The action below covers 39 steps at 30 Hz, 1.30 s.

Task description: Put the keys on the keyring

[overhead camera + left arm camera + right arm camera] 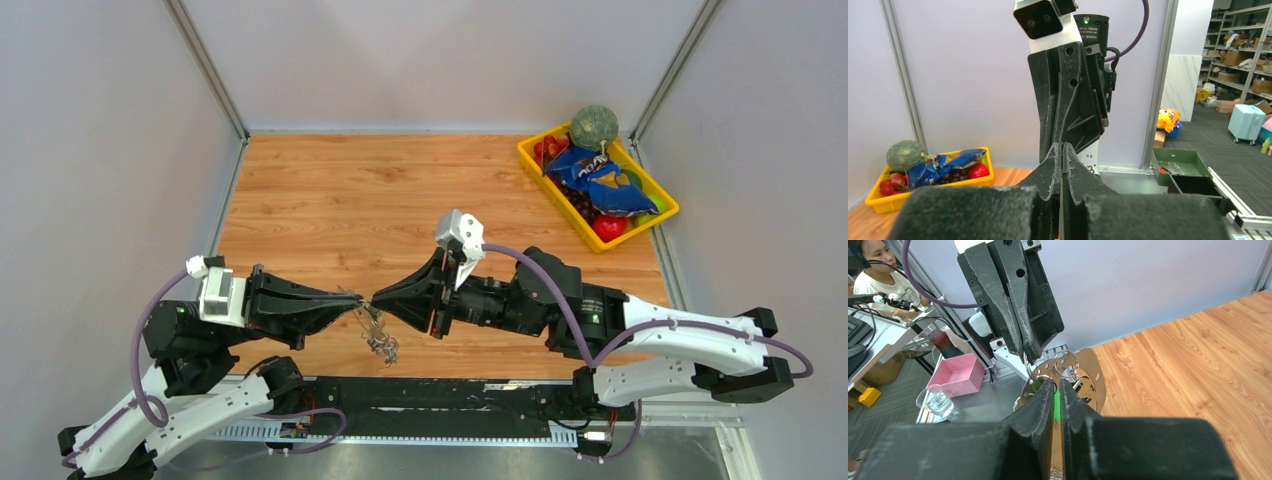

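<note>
My left gripper (356, 299) and right gripper (377, 300) meet tip to tip above the table's near edge. In the right wrist view the right gripper (1055, 386) is closed on the bright green tag (1056, 402) of the keys (1083, 382); silver rings on a brown card with holes show just past its tips. The left gripper (1026, 351) comes in from the left, shut on a thin grey wire of the keyring (1026, 365). In the left wrist view the left gripper (1062, 146) is pressed shut, and the wire is too thin to see. A brown card with silver rings (381, 345) hangs below both tips.
A yellow tray (548, 182) at the back right holds a green melon (594, 127), a blue bag and red fruit; it also shows in the left wrist view (878, 202). Grey walls enclose the wooden table (330, 200).
</note>
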Motion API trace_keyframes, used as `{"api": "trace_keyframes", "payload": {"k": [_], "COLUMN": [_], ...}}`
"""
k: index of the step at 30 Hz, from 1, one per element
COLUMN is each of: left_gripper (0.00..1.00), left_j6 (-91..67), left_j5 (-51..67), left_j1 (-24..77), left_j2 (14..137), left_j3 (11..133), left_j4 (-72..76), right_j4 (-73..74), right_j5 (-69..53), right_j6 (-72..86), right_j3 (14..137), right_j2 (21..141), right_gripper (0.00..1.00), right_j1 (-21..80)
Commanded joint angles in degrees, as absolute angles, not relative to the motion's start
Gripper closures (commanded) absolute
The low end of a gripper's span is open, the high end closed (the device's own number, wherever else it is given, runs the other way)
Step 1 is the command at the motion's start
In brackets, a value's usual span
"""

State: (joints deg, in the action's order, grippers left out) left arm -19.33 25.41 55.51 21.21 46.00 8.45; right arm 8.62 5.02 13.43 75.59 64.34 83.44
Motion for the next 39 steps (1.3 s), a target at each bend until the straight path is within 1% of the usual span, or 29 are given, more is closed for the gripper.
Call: {"api": "trace_keyframes", "payload": {"k": [1,4,8,14,16,20,23,28,35,39], "left_gripper": [1.0,1.0,1.0,1.0,1.0,1.0,1.0,1.0,1.0,1.0], "left_j6": [-19.88,-19.35,-18.58,-18.06,-17.92,-18.01,-17.95,-17.14,-17.83,-17.69], "left_j5": [24.9,23.64,20.61,17.79,18.15,23.15,28.69,32.15,38.37,40.42], "left_j1": [55.56,55.55,55.55,55.55,55.59,55.55,55.62,55.6,55.55,55.56], "left_j2": [21.04,20.74,20.64,21.59,22.44,24.55,26.16,27.89,28.62,28.82], "left_j3": [46.39,46.24,46.54,47.23,48.2,50.64,53.12,54.67,55.33,55.82], "left_j4": [13.34,11.84,9.59,7.54,6.08,3.84,1.15,-2.22,-2.9,-3.88], "right_j4": [8.21,8.45,9.73,11.02,11.6,13.42,14.97,18.01,19.42,19.94], "right_j5": [8.42,9.59,11.0,12.63,12.84,10.93,9.37,9.26,8.07,4.02], "right_j6": [12.83,12.63,12.33,11.24,9.68,6.25,4.13,1.38,0.28,0.3], "right_j3": [74.4,73.8,73.12,70.9,69.87,67.89,66.36,64.42,61.0,59.67], "right_j2": [60.02,58.05,55.94,53.46,52.55,50.9,49.77,47.82,43.67,43.43], "right_gripper": [0.87,0.82,0.72,0.6,0.55,0.46,0.41,0.34,0.28,0.26], "right_j1": [83.5,83.5,83.5,83.5,83.51,83.5,83.54,83.51,83.51,83.5]}}
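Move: The keyring bunch hangs from the left hand's shut fingertips. Its middle is about 5 cm below them, 2 cm to their right and level with them fore and aft. From the right fingertips, which are just starting to part beside the rings, it is roughly 5 cm below, neither ahead nor back nor to either side. The green tag on it sits about 3 cm under the right hand, 1 cm to its left and level fore and aft. The keyring bunch stays pinched in the shut left fingers while the right fingers spread wide and leave it, drawing off right by about 9 cm, at first rising a little, then sinking well below their starting height. The left hand eases forward, then carries the bunch back, down and slightly right, its fingers tipping down some 15 degrees and swinging a little clockwise. ##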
